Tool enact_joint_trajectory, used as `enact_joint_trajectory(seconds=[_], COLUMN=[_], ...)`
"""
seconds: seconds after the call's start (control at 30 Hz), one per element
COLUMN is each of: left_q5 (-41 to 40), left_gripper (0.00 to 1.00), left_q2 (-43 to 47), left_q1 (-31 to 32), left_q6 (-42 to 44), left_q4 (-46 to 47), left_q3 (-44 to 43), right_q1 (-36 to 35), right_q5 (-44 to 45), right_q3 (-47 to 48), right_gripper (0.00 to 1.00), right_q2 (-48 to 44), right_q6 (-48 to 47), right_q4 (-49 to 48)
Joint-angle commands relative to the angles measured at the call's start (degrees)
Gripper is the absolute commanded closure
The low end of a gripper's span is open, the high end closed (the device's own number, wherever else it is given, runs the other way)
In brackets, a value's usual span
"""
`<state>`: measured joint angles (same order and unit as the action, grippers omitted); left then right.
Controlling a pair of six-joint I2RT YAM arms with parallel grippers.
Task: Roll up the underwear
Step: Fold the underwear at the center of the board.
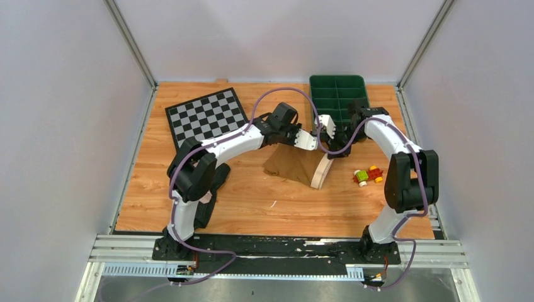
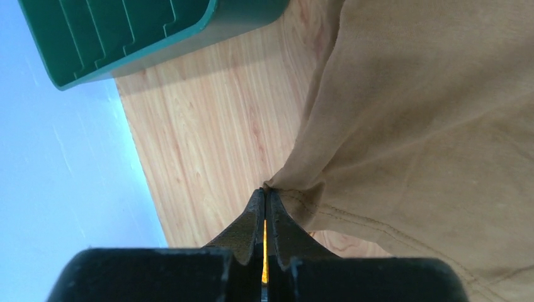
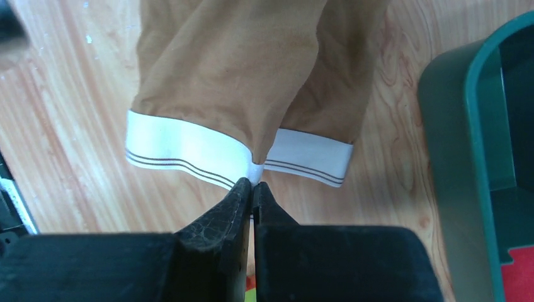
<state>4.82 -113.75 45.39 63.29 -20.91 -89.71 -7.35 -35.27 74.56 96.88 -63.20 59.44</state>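
A tan-brown underwear point(image 1: 297, 165) with a cream waistband point(image 1: 323, 171) hangs lifted above the table's middle between both arms. My left gripper point(image 1: 313, 142) is shut on a stitched hem corner of the underwear point(image 2: 403, 113); the pinch shows at my left gripper point(image 2: 267, 190) tips. My right gripper point(image 1: 332, 134) is shut on the waistband point(image 3: 189, 148), with my right gripper point(image 3: 253, 184) tips pinching its folded edge. The brown cloth point(image 3: 245, 69) droops away from both grips. No other garment shows.
A green compartment tray point(image 1: 338, 95) stands at the back right, close behind the right wrist. A checkerboard mat point(image 1: 206, 116) lies back left. Small coloured toy blocks point(image 1: 368, 175) sit on the wood right of the garment. Grey walls enclose the table.
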Motion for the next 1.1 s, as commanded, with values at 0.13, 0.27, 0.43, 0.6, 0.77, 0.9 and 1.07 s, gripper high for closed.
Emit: enact_joint_trajectory(seconds=[0.13, 0.27, 0.43, 0.6, 0.77, 0.9, 1.07], left_q5=[0.65, 0.71, 0.81, 0.36, -0.51, -0.70, -1.11], left_gripper=[1.00, 1.00, 1.00, 1.00, 1.00, 1.00, 1.00], left_q2=[-5.66, -7.27, -8.84, -10.04, -10.63, -11.40, -12.19], left_q1=[0.86, 0.84, 0.84, 0.84, 0.87, 0.84, 0.84], left_q6=[3.94, 4.03, 3.72, 5.16, 6.31, 6.17, 6.06], left_q4=[2.61, 3.38, 4.13, 4.40, 4.71, 4.97, 5.41], left_q3=[-6.29, -7.31, -8.42, -8.72, -8.55, -9.01, -8.93], right_q1=[0.97, 1.41, 1.56, 1.88, 2.20, 2.52, 2.60], right_q5=[-0.51, -1.03, -0.04, 1.29, 2.27, 2.63, 2.98], right_q3=[6.87, 8.34, 8.76, 8.65, 9.03, 9.42, 9.52], right_gripper=[0.99, 0.99, 0.99, 0.98, 0.98, 0.98, 0.98], right_q2=[9.66, 11.80, 13.47, 15.27, 16.53, 17.80, 18.84], right_q6=[4.61, 6.23, 7.19, 7.72, 7.83, 8.49, 9.30], right_q4=[-4.13, -5.56, -6.69, -7.57, -7.50, -7.89, -9.04])
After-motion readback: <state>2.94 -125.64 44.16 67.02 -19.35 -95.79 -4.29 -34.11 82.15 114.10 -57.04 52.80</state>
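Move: The right hand already holds one end of the waistband. The lower layer's far waistband corner is about 7 cm ahead of it, level sideways and 8 below; the green box's middle is about 19 ahead, 5 right, the toy train 2 back, 15 right. The left hand holds the hem; the lower layer's far hem corner is some 4 cm ahead, level sideways and 9 below, the yellow car roughly 9 ahead, 7 left. Down and forward together, both hands lower the lifted half of the underwear over the half on the table. The left sinks about 6 cm while easing 3 cm forward; the right sinks about as far, goes 5 cm forward towards the green box and turns slightly clockwise. Both keep their pinch, and most of the advance comes early. ##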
